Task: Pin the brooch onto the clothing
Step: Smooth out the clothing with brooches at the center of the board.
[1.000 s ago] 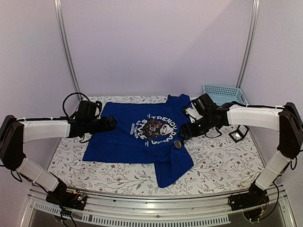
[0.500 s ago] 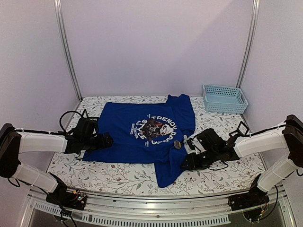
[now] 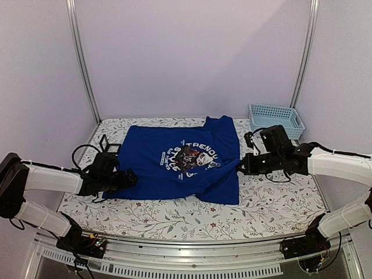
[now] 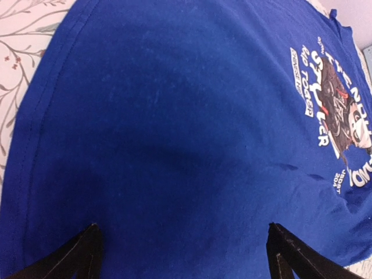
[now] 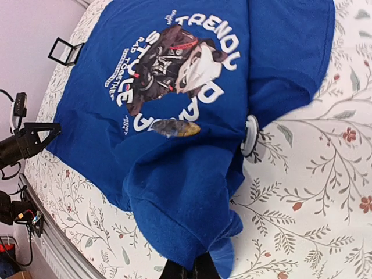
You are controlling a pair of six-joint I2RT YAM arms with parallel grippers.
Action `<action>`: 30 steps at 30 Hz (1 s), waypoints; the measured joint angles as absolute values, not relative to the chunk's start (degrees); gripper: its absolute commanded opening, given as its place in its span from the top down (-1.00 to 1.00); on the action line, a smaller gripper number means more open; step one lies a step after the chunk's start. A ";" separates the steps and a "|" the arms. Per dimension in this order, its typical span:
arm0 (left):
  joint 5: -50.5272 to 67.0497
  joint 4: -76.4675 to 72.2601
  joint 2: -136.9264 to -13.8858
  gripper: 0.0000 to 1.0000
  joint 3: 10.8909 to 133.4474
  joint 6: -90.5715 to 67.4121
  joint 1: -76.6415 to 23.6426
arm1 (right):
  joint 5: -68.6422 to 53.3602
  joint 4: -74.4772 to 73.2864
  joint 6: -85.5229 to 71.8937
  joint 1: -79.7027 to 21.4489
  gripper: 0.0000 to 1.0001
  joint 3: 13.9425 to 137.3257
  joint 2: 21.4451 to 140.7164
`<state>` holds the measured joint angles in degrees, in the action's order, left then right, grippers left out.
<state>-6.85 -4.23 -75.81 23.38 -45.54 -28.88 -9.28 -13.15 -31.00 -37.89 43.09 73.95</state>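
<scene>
The clothing [image 3: 174, 160], a royal-blue T-shirt with a round panda print [image 5: 168, 64], lies spread on the floral table. An oval brown brooch [image 5: 177, 128] rests on the shirt just below the print. At the shirt's right side my right gripper [image 3: 240, 167] is shut on a bunched fold of blue fabric [image 5: 192, 232], and its fingertips [image 5: 180, 272] barely show under the cloth. My left gripper [image 3: 124, 178] hovers open over the shirt's left part [image 4: 174, 145], with its fingers [image 4: 84, 253] wide apart and nothing between them.
A light-blue basket [image 3: 276, 120] stands at the back right. A small black square frame [image 3: 106, 143] lies left of the shirt. A white round disc [image 5: 251, 135] peeks out from under the shirt's right edge. Metal posts stand at both back corners.
My right gripper swung from the front of the shirt to its right side and shut on the fabric. The hanging front flap now lies pulled in. The left arm came down and toward the front.
</scene>
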 measured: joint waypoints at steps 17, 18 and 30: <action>-8.03 -4.86 -74.15 -0.97 21.58 -44.82 -28.88 | -9.13 -32.77 -9.61 -66.76 0.19 79.55 112.29; -8.10 -4.84 -74.15 -0.97 21.58 -44.75 -28.86 | -9.19 -33.76 -9.30 -67.00 0.17 78.54 112.38; -8.34 -5.72 -73.25 -0.98 20.36 -44.45 -28.64 | -7.46 -31.44 -10.72 -59.31 -0.03 69.34 87.15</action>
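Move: I have the shirt's near right part pinched in my right hand, some 10 cm above the table. The bare table just off the near hem, where I take it, lies about 18 cm left and 12 cm back. The brooch lies roughly 8 cm left, 7 cm ahead and 8 cm below; the print's middle 18 cm left and 11 cm ahead. From my left hand that table spot is about 20 cm right and 13 cm back. I lift the pinched cloth about 6 cm and whip it nearly 20 cm left, then back and down towards the table just off the near hem, my right hand turning some 45 degrees counter-clockwise. On the way down my fingers open and let go of the cloth; the empty hand then rises about 13 cm, easing right and forward. My left hand stays low and open at the shirt's left end. ##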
